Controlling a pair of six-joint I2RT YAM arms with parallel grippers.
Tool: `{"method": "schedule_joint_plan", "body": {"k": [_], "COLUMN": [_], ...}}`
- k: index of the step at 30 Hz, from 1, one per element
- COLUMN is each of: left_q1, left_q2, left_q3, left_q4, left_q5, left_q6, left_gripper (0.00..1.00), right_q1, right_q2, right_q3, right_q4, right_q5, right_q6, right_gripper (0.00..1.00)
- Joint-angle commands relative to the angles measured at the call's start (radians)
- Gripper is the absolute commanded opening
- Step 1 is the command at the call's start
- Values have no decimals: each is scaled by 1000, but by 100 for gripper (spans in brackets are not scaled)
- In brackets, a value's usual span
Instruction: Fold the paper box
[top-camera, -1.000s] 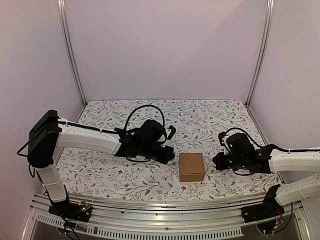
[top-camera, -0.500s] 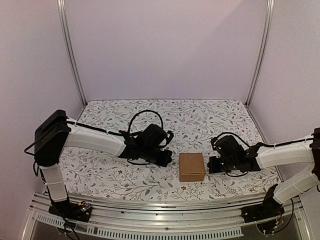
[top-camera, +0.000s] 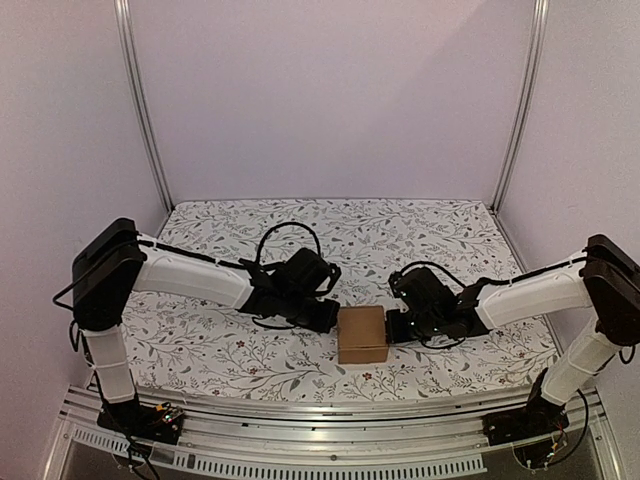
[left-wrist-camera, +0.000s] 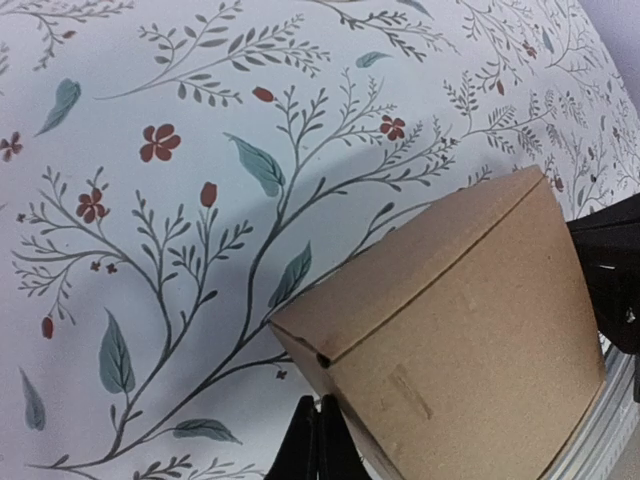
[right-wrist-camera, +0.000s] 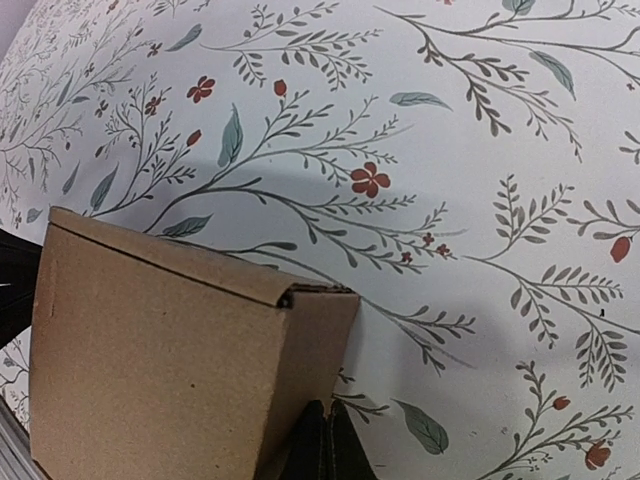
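The paper box (top-camera: 362, 334) is a closed brown cardboard cube standing on the floral table near the front middle. My left gripper (top-camera: 333, 320) is shut and its tips press against the box's left side; in the left wrist view the box (left-wrist-camera: 460, 340) fills the lower right, with the shut gripper (left-wrist-camera: 318, 440) at its lower edge. My right gripper (top-camera: 392, 328) is shut too and touches the box's right side. The right wrist view has the box (right-wrist-camera: 170, 350) at lower left, its lid seam visible, and the shut gripper (right-wrist-camera: 325, 440) against its side wall.
The floral table cloth (top-camera: 250, 360) spreads all round the box. A metal rail (top-camera: 300, 410) runs along the near edge. Upright posts (top-camera: 140, 100) stand at the back corners, with plain walls behind.
The right arm swung left until its gripper met the box and pushed it a little leftward. The left gripper lowered and shifted slightly to meet the box's left side.
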Motion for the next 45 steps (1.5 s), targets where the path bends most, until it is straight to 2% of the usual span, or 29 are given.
{"method": "schedule_joint_plan", "body": {"k": [1, 10, 20, 24, 25, 27, 30, 34, 35, 36, 37, 38, 45], "left_q1": [23, 95, 156, 165, 166, 168, 171, 173, 174, 175, 175, 176, 183], "left_q2": [-41, -67, -65, -90, -101, -128, -174, -255, -280, -303, -326, -349, -499], "left_q3": [-23, -88, -82, -84, -85, -84, -74, -60, -59, -58, -57, -54, 6], "left_q4": [-18, 17, 1, -34, -46, -75, -128, -200, -216, -228, -242, -259, -410], "left_q5": [0, 0, -11, -55, -73, -102, -157, -222, -236, -248, -259, -270, -319], "left_q6": [-15, 2, 38, 47, 47, 53, 68, 99, 105, 113, 118, 126, 171], "left_gripper": [0, 0, 0, 0, 5, 12, 34, 56, 64, 81, 97, 99, 100], "right_q1": [30, 32, 12, -15, -22, -39, -65, -88, -91, -94, -102, -110, -135], "right_q2": [67, 176, 253, 230, 211, 183, 123, 29, 8, -29, -62, -86, -264], "right_q3": [75, 194, 269, 254, 247, 234, 215, 198, 196, 193, 190, 189, 250], "right_q4": [59, 52, 10, -14, -20, -39, -75, -149, -172, -194, -214, -242, -467], "right_q5": [-36, -32, 18, 32, 39, 57, 72, 132, 154, 180, 200, 213, 374], "right_q6": [19, -14, -43, -49, -57, -66, -90, -131, -150, -161, -174, -185, -273], "right_gripper": [0, 0, 0, 5, 8, 19, 30, 76, 85, 95, 98, 99, 99]}}
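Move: The folded paper box stands on the table between my two closed grippers, my fingertips low beside its side walls. Its middle is about 5 cm to the right of my left hand and some 2 cm back, at about fingertip height. From my right hand it lies about 5 cm to the left and 1 cm back, also level. Nothing else stands near it. With both grippers shut and flanking the box, I slide it to my left and a little forward, about 6 cm over and 4 cm out, my right fingers pushing on its right wall. Then I part my hands, left hand farther left, right hand back to the right, lifting both clear by 11 to 13 cm while the fingers spread wide and the tips tilt up some 15 degrees. ##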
